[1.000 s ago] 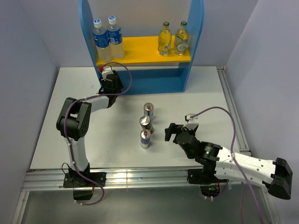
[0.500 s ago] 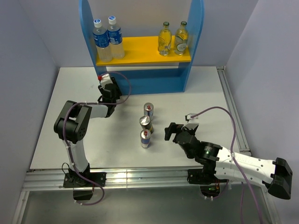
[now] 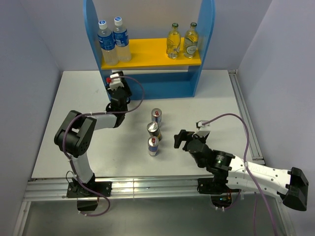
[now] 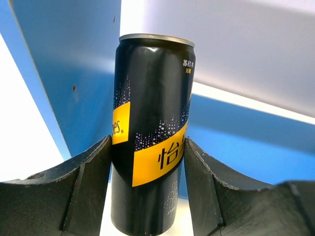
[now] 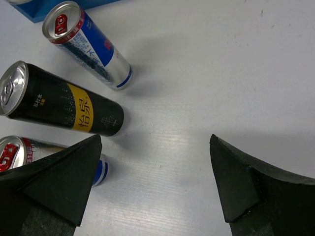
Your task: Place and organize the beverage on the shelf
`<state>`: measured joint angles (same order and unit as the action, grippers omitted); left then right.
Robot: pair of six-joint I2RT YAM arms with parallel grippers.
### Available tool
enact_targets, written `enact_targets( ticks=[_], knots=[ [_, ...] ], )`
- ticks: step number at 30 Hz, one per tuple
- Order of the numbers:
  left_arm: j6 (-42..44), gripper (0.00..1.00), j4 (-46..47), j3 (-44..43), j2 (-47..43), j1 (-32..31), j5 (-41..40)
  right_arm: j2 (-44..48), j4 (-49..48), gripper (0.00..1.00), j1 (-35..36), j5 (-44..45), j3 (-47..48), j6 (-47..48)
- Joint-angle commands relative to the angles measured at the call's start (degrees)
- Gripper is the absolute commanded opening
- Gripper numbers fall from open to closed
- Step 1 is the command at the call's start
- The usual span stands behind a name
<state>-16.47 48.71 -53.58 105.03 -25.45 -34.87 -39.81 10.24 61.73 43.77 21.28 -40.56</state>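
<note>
My left gripper stands at the left end of the blue shelf's base. In the left wrist view it is shut on an upright dark can with a yellow band; my wrist hides this can from above. Two silver-blue cans and a dark gold-topped can stand in a row mid-table. My right gripper is open and empty just right of them; the right wrist view shows these cans. Two green-capped glass bottles stand on the yellow board.
Two clear water bottles with blue labels stand at the left end of the yellow board. Grey walls close in on both sides. A metal rail runs along the table's right edge.
My left gripper has shifted a little to the right along the shelf's base, still holding the dark can. The right arm and the three cans have stayed put.
</note>
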Motion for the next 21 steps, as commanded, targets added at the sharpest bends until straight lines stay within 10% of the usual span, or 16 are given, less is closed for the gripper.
enact_targets(
  ticks=[1, 13, 17, 21],
  knots=[
    [3.99, 0.00, 9.66, -0.83, -4.75, -2.14, -4.59, 1.32, -2.06, 0.97, 0.40, 1.85, -0.45, 0.48],
    [-5.76, 0.00, -19.60, 1.47, -25.48, -10.93, 7.35, 8.35, -11.30, 0.82, 4.27, -14.66, 3.15, 16.11],
    [-8.57, 0.00, -27.95, -1.52, -30.23, -11.46, 13.68, 5.37, -11.29, 0.29, 4.53, -18.71, 7.63, 17.53],
    [-10.86, 0.00, -34.99, -4.25, -33.31, -12.60, 17.99, -0.24, -12.17, 0.00, 4.71, -21.09, 13.42, 17.62]
  ],
)
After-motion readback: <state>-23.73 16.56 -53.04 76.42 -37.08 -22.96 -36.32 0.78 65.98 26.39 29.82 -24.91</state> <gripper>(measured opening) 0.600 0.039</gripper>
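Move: My left hand still holds a black can just inside the shelf's front, below the yellow board. That board's free middle lies about 6 cm ahead, 15 cm right and 9 cm above. The pair of water bottles stands on it about 5 cm ahead, 1 cm right; the nearer beer bottle 5 cm ahead, 25 cm right. From my empty right hand, the black can on the table is some 7 cm ahead, 10 cm left and 4 cm lower; the near blue can is 11 cm left, 1 cm back. Keeping the black can pinched upright, I draw my left hand back about 12 cm out of the shelf, rising 10 cm and swinging right towards the table's middle while turning some 20 degrees clockwise. Meanwhile I lift my right hand 10 cm and carry it left and a little back, turning it counter-clockwise and tipping its fingers up as they shut on nothing. ##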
